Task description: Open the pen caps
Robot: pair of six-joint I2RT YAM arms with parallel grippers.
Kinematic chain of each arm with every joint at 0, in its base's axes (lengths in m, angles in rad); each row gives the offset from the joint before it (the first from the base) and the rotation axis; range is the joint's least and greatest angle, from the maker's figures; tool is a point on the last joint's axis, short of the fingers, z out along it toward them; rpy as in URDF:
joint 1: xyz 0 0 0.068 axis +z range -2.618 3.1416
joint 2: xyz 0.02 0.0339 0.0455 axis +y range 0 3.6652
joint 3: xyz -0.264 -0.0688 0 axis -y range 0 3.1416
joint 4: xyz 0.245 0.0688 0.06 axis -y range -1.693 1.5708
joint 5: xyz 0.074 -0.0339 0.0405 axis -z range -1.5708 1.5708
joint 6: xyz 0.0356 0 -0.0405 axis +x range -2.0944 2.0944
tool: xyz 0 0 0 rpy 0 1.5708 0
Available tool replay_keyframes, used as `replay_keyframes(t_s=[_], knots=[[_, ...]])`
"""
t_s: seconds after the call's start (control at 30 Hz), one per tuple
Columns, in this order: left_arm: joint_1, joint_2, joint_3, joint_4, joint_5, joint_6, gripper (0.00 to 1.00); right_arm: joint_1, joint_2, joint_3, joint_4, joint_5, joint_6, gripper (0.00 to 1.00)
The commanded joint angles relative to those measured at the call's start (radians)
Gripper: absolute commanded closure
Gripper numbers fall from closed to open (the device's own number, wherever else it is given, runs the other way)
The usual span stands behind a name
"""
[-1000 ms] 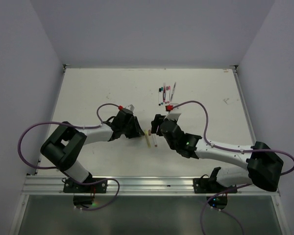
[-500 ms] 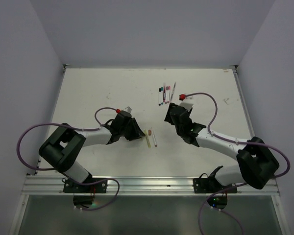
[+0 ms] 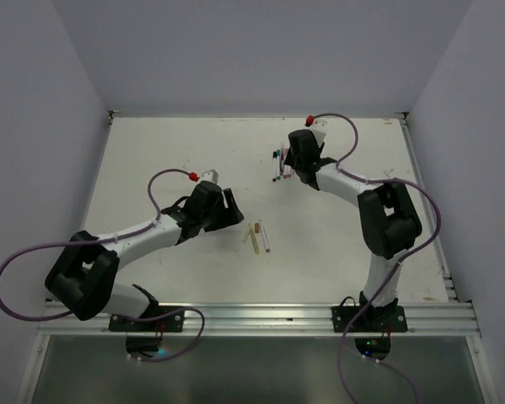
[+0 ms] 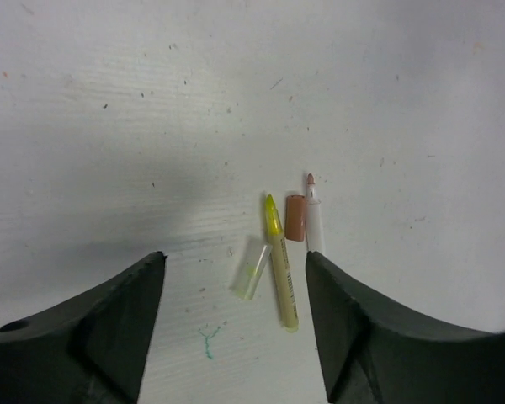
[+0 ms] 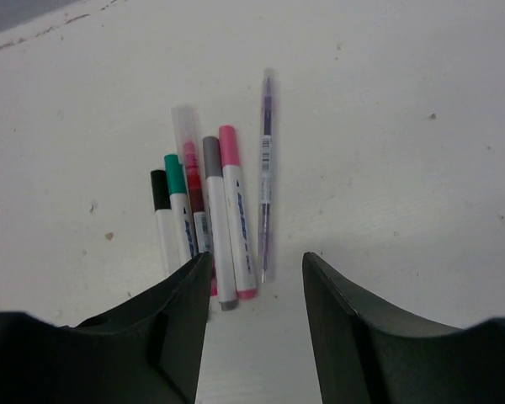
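Note:
In the left wrist view a yellow pen lies uncapped, its clear yellowish cap loose beside it. A brown cap lies against a white pen with a bare tip. My left gripper is open just short of them and holds nothing; from above it sits left of these pens. My right gripper is open over the near ends of a row of capped pens: black cap, green cap, clear cap, grey cap, pink cap.
A thin purple pen lies at the right of the row. The pen cluster sits toward the far middle of the white table, partly under the right gripper. Grey walls enclose three sides.
The right arm swung away from the middle pens up to the far pen cluster. The left gripper opened wider and drew back a little from the yellow pen.

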Motion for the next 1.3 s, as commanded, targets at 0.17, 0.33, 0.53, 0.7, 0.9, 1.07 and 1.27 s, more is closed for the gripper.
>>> replay_keyframes(t_s=[0.17,0.33,0.53,0.7,0.9,1.07,1.27], knots=[[0.010,-0.144,0.085,-0.120,-0.178,0.198,0.06,-0.078,0.246,0.319,-0.135,-0.042,-0.042,0.55],[0.011,-0.230,0.074,-0.134,-0.240,0.253,0.00,-0.099,0.366,0.465,-0.215,-0.065,-0.039,0.59],[0.011,-0.283,0.048,-0.139,-0.270,0.282,0.00,-0.112,0.441,0.503,-0.251,-0.073,-0.008,0.66],[0.013,-0.290,0.032,-0.139,-0.245,0.281,0.00,-0.119,0.434,0.444,-0.264,-0.081,0.001,0.74],[0.011,-0.317,0.006,-0.116,-0.182,0.272,0.00,-0.121,0.290,0.242,-0.199,-0.139,-0.015,1.00],[0.013,-0.349,0.000,-0.085,-0.104,0.261,0.01,-0.112,0.039,-0.047,-0.077,-0.185,-0.053,1.00],[0.011,-0.368,0.006,-0.021,0.000,0.227,0.02,-0.035,-0.281,-0.355,0.053,-0.279,-0.110,1.00]])
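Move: The purple pen lies some 8 cm ahead of the right hand, 2 cm to its right and 8 cm below. Left of the pen are the pink marker, about 3 cm over and 2 cm nearer the base, the grey-capped marker, 4 cm over and 2 cm nearer, and the green-capped marker, 6 cm over and 2 cm nearer. From the left hand the purple pen is roughly 29 cm ahead, 20 cm right and 5 cm below. The right fingers pinch the purple pen near its middle, after reaching forward and down about 8 cm each while narrowing, then carry it low over the table back towards the base some 15 cm and slightly right, rising a little at the end, fingers tipping further down. The empty left hand rises some 9 cm away from the yellow pen, drifting left, opens fully and tips its fingers up nearly 20 degrees. ##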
